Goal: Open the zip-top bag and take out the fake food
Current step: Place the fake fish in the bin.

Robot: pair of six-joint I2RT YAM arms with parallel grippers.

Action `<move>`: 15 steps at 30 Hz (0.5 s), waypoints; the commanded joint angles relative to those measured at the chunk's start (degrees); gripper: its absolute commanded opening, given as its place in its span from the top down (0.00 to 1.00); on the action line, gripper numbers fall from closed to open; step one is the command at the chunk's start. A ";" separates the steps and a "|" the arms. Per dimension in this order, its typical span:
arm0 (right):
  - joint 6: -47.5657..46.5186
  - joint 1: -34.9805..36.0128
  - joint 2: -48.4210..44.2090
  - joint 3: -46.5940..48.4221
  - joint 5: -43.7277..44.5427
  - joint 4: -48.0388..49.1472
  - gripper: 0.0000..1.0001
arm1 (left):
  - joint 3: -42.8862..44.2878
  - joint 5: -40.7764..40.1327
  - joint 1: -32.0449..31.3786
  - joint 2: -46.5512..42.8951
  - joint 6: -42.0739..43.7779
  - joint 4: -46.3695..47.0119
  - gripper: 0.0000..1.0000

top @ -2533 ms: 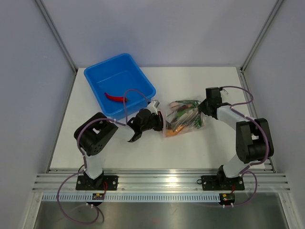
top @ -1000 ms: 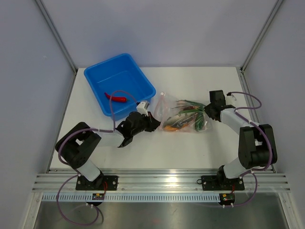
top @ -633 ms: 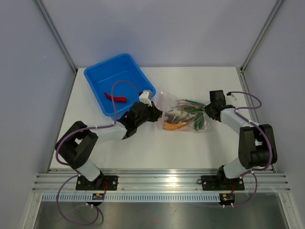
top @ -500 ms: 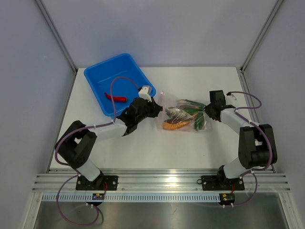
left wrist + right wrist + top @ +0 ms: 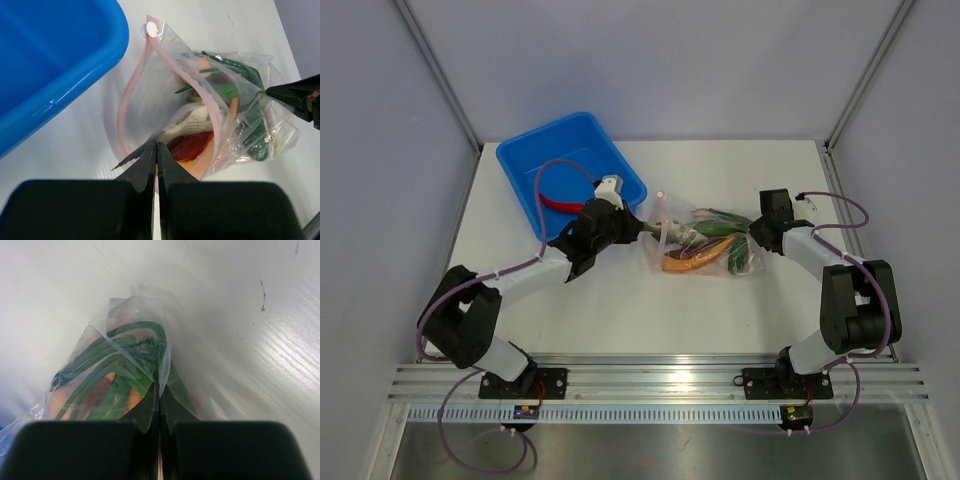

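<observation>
The clear zip-top bag (image 5: 712,248) lies on the table with its pink zip mouth open toward the left. It shows in the left wrist view (image 5: 235,95) and the right wrist view (image 5: 125,335). Inside are green beans (image 5: 720,218), an orange piece (image 5: 685,264) and a red piece (image 5: 189,146). My left gripper (image 5: 647,232) is at the bag's mouth, shut (image 5: 156,146) on the tail of the grey fish (image 5: 189,121). My right gripper (image 5: 752,237) is shut (image 5: 159,386) on the bag's closed far end.
The blue tub (image 5: 520,160) stands at the back left, just beyond my left wrist, with a red chili (image 5: 558,205) in it. Its corner fills the upper left of the left wrist view (image 5: 50,60). Grey walls enclose the table on three sides.
My left gripper has moved back and up toward the tub, holding the fish at the bag's mouth. The fish's tail has come out of the bag's mouth. The right gripper has moved a little to the right.
</observation>
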 commanded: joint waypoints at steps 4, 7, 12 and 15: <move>-0.07 -0.52 0.30 0.47 0.65 0.27 1.00 | 0.49 -2.20 0.96 -10.08 0.67 -4.92 1.00; -0.16 -0.52 0.48 0.47 0.47 0.27 1.00 | 0.22 -0.45 1.93 -12.81 0.41 -5.80 1.00; -0.25 -0.52 0.65 0.47 0.21 0.45 1.00 | 3.65 1.67 2.72 -17.03 1.11 -10.44 1.00; -0.34 -0.52 0.65 0.47 0.03 0.45 1.00 | 6.02 1.50 2.89 -19.14 1.55 -12.99 1.00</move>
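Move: The left hand already pinches the fish by the tail, with its middle about 8 cm to the hand's right, inside the bag mouth and a little lower. The blue bin's middle lies some 12 cm ahead and 17 cm to its left, about 9 cm lower, with the red pepper in it 6 cm ahead and 18 cm left. The orange carrot lies 7 cm back and 14 cm right. From the right hand the bin is roughly 46 cm left and 14 cm ahead. Keeping its pinch on the fish's tail, the left hand lifts about 8 cm and swings some 4 cm left towards the blue bin, easing back slightly as the fingers tip up a little, to draw the fish out of the bag mouth. The right hand stays put, still pinching the far end of the bag against the pull. ##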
